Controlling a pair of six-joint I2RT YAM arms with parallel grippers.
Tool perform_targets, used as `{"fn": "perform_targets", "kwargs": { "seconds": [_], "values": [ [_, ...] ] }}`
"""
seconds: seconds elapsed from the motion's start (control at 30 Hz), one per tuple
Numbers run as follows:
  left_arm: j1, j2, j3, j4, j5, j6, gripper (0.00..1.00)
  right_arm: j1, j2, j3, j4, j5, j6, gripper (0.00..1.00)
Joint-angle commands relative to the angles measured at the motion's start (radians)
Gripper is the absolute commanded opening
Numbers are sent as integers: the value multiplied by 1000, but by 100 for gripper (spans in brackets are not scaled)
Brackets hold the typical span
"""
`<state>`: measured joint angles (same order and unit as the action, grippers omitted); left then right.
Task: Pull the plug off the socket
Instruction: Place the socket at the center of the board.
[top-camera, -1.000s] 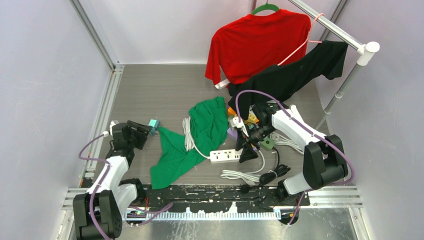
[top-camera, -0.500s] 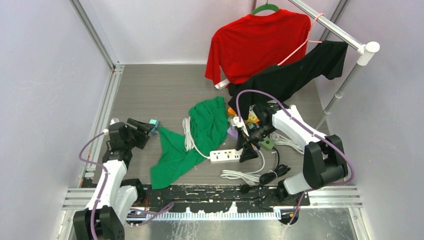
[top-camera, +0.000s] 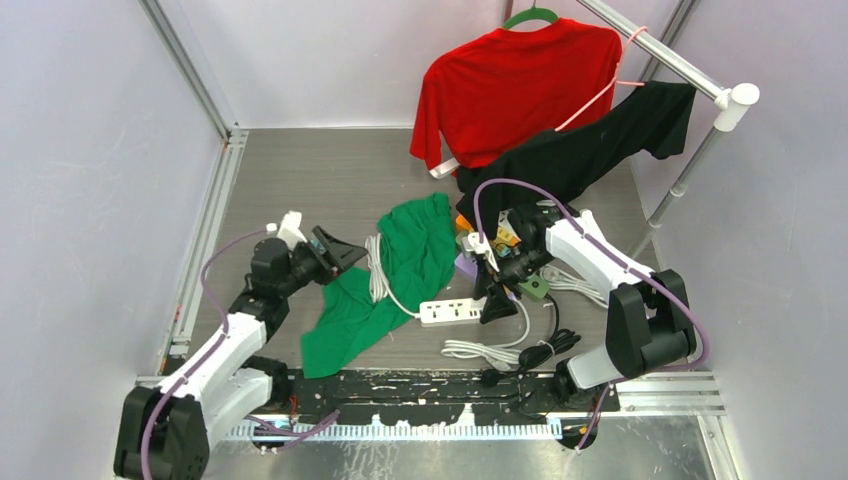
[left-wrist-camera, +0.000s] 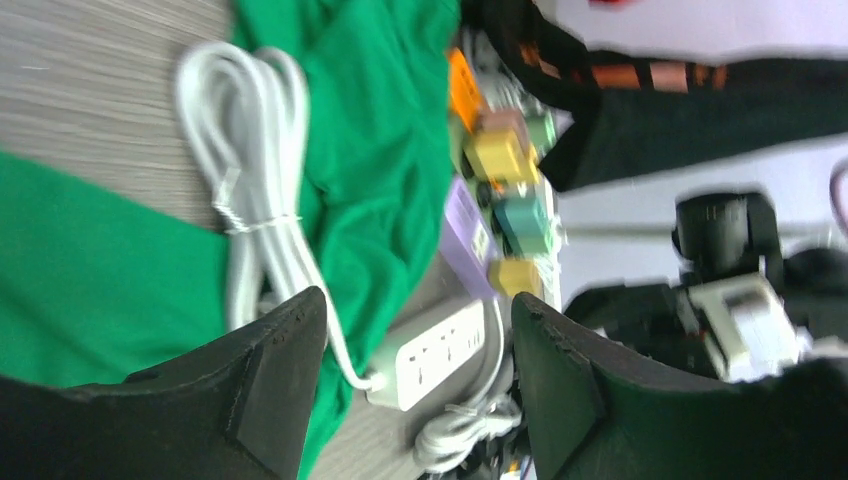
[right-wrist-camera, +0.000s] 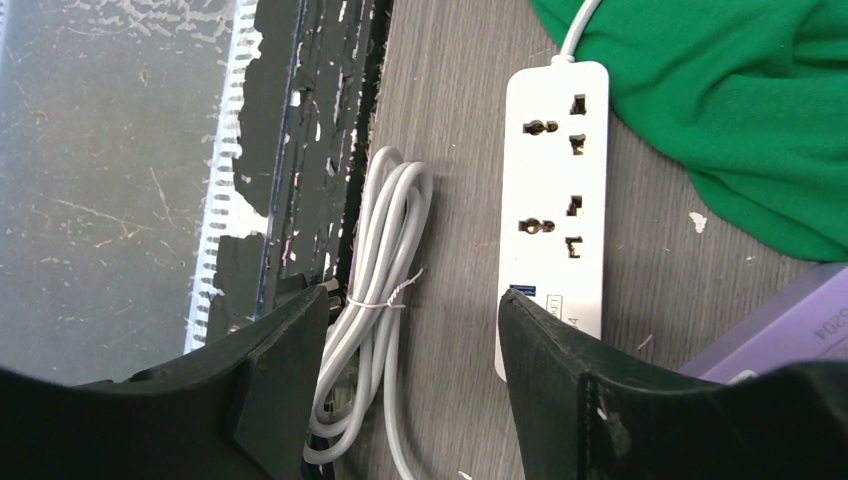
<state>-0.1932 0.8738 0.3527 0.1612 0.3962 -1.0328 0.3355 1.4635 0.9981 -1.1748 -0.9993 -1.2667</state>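
The white power strip (top-camera: 450, 312) lies on the grey table next to the green shirt (top-camera: 400, 270). In the right wrist view the strip (right-wrist-camera: 557, 200) shows two sockets, both bare; I see no plug in them, and its near end is hidden behind my finger. My right gripper (top-camera: 497, 300) (right-wrist-camera: 412, 300) hangs open over that end and a tied white cable bundle (right-wrist-camera: 375, 300), holding nothing. My left gripper (top-camera: 340, 255) (left-wrist-camera: 420, 305) is open in the air at the shirt's left edge, pointing toward the strip (left-wrist-camera: 435, 355).
A coiled white cord (top-camera: 376, 265) lies on the green shirt. Coloured blocks (left-wrist-camera: 500, 150) and a purple board (right-wrist-camera: 790, 320) sit behind the strip. Red (top-camera: 510, 80) and black (top-camera: 590, 145) shirts hang from a rack at the back right. Black cable (top-camera: 545, 350) lies near the front edge.
My left arm has swung from the table's left side toward the middle, and its gripper now covers the spot where a teal block lay. The right arm has stayed put.
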Motion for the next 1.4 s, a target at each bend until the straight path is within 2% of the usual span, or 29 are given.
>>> {"fn": "perform_targets", "kwargs": {
  "seconds": [0.0, 0.1, 0.23, 0.33, 0.47, 0.67, 0.8, 0.87, 1.0, 1.37],
  "values": [
    [-103, 75, 3, 317, 143, 85, 68, -12, -32, 6, -6, -9, -19, 68],
    [-191, 140, 22, 390, 203, 153, 69, -13, -34, 7, -8, -11, -22, 68],
    [-344, 209, 64, 385, 215, 332, 69, -18, -36, 8, -10, -11, -26, 68],
    [-452, 238, 81, 348, 164, 501, 70, -21, -38, 7, -14, -13, -28, 68],
    [-566, 264, 87, 308, 83, 729, 77, -26, -40, 8, -17, -16, -32, 68],
    [-662, 311, 103, 253, 26, 1039, 85, -27, -40, 6, -20, -15, -37, 68],
    [-665, 374, 128, 234, 44, 1113, 87, -27, -41, 6, -20, -16, -39, 68],
    [-664, 415, 145, 234, 49, 1124, 91, -27, -41, 5, -22, -18, -41, 68],
    [-672, 482, 172, 236, 49, 1154, 92, -29, -42, 4, -22, -18, -43, 68],
    [-724, 645, 235, 232, -60, 1263, 92, -29, -42, 4, -28, -19, -51, 68]
  ]
}}
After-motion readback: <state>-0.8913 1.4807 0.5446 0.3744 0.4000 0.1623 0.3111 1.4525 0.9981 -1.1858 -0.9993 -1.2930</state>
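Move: The white power strip lies about 23 cm to the left hand's right, some 8 cm back and 13 cm lower. The grey cord coil is about 2 cm ahead of this hand and 5 cm to its right; the purple strip is some 10 cm farther out than the white strip and 3 cm right of it, and the white cable bundle 9 cm nearer and 4 cm right of it. From the right hand, the white strip's middle is some 5 cm left, 4 cm ahead and 9 cm down. Swinging right and back in a quick arc away from the dropped plugs, the left arm carries its empty hand about 17 cm across to the cord end of the white power strip, then sinks over it, ending nearly 10 cm lower. The wrist swings clockwise and rolls until the fingers point right and slantingly down, and the already open fingers spread wider to straddle that end, with no touch to be seen. ##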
